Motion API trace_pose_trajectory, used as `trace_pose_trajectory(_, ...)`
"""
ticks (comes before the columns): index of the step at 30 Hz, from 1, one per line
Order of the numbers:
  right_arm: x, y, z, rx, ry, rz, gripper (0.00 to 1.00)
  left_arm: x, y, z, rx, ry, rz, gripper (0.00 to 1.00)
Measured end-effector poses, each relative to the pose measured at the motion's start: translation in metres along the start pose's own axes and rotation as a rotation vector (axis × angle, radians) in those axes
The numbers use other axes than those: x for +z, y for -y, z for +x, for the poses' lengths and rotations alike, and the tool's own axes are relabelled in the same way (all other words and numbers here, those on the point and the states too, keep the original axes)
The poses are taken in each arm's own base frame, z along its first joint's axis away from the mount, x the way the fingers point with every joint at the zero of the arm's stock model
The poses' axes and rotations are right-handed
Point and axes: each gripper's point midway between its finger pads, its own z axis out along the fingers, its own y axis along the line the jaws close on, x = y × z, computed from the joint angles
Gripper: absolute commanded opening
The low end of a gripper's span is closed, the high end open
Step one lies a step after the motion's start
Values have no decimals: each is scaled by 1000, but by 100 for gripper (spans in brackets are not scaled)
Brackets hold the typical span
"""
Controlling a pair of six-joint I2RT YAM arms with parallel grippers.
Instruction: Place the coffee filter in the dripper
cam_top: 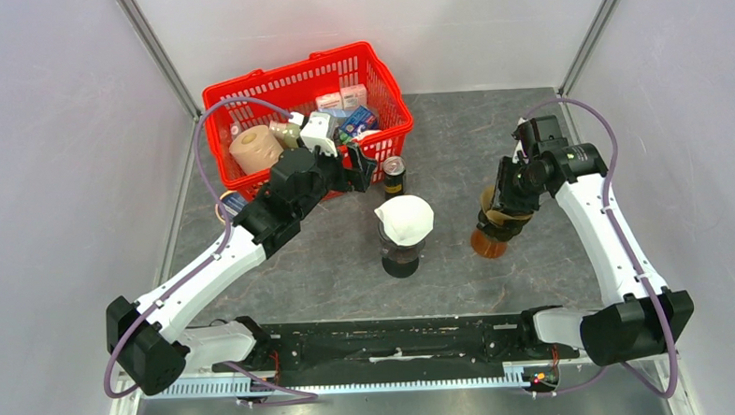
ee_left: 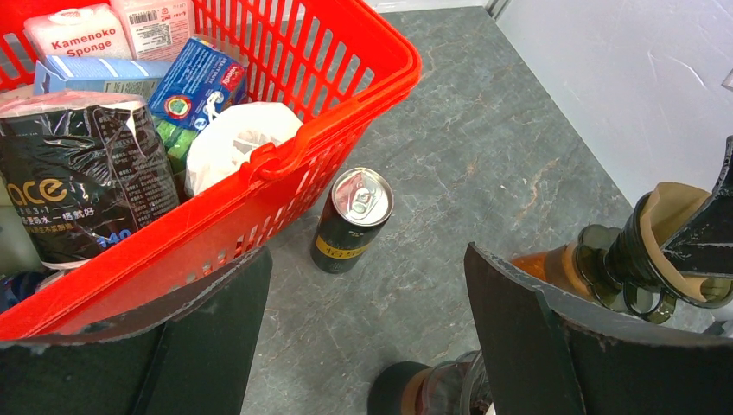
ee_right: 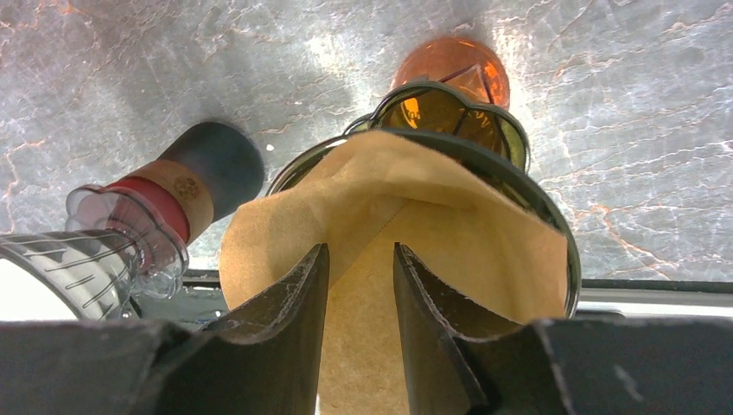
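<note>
A brown paper coffee filter [ee_right: 449, 251] sits opened as a cone in the dark glass dripper [ee_right: 540, 199], which stands on an amber carafe [ee_right: 449, 65] at the right of the table. Its left flap sticks out over the rim. My right gripper [ee_right: 361, 249] points down into the cone. Its fingers stand a narrow gap apart, with the paper's surface showing through the gap and nothing pinched. From above, the right gripper [cam_top: 506, 206] covers most of the filter [cam_top: 498, 222]. My left gripper [ee_left: 367, 251] hangs wide open and empty beside the basket.
A clear dripper holding a white filter [cam_top: 403, 217] stands on a dark carafe [cam_top: 402, 260] mid-table. A black drink can [cam_top: 394, 175] stands just behind it, by the red basket [cam_top: 246, 86], which holds packages and rolls. Grey walls close in both sides.
</note>
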Motion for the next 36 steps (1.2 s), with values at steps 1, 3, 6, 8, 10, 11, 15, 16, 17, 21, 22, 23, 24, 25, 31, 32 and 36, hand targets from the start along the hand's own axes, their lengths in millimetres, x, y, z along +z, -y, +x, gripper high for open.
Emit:
trace_pose_trajectory(1,0,1,-1,0,3,6,42,0,0,0,0,0,0,89)
trace_pose_trajectory(3,-2,3,-4,0,17,22,43,0,0,0,0,0,0,89)
trace_pose_trajectory(6,-9,3,-13,-4,54,32,44,0,0,0,0,0,0,89)
trace_pose_trajectory(8,-15,1,-21,-6,87,35,45,0,0,0,0,0,0,89)
trace_pose_trajectory(10,-20,1,-27,-8,111,40,45,0,0,0,0,0,0,89)
trace_pose_trajectory(11,-22,1,-30,-8,123,41,45,0,0,0,0,0,0,89)
trace_pose_trajectory(15,-34,2,-39,-1,180,57,56,0,0,0,0,0,-1,89)
trace_pose_trajectory(16,-38,3,-41,2,201,63,60,0,0,0,0,0,-1,89)
trace_pose_trajectory(17,-42,5,-43,9,226,70,66,0,0,0,0,0,-1,89)
trace_pose_trajectory(21,-67,9,-54,50,370,78,97,0,0,0,0,-1,-3,89)
trace_pose_trajectory(22,-75,10,-58,66,424,79,97,0,-1,0,0,-2,-4,89)
trace_pose_trajectory(23,-83,13,-61,83,483,81,97,0,-1,1,0,-2,-6,89)
trace_pose_trajectory(24,-91,16,-63,105,537,85,97,0,-2,1,1,-3,-10,89)
trace_pose_trajectory(25,-98,20,-64,129,586,89,97,0,-2,1,1,-4,-13,89)
trace_pose_trajectory(31,-118,38,-67,243,817,88,97,-1,-9,0,3,-10,-51,89)
trace_pose_trajectory(32,-118,40,-67,255,844,81,97,-2,-11,0,4,-13,-64,89)
trace_pose_trajectory(36,-117,44,-72,286,936,57,97,-5,-22,4,-7,-31,-128,90)
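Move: The brown filter sits around the right fingertips, its middle about 1 cm to their right and 2 cm below, inside the green dripper centred roughly 5 cm below the hand. The orange server stands straight under that, some 13 cm down. The white filter in its own dripper is about 24 cm to the right hand's left, 4 cm nearer the base and 3 cm lower. From the left hand, the brown filter lies about 31 cm right, 4 cm back and 12 cm lower. Draw the right fingers up out of the brown filter, easing about 2 cm forward at first, then carry the hand up and off to the right, ending some 12 cm higher and 8 cm over. On the way, spread the part-open fingers wide, tilt their tips up about 45 degrees and turn the wrist clockwise. Near the end, start the open left hand about 2 cm leftward. ##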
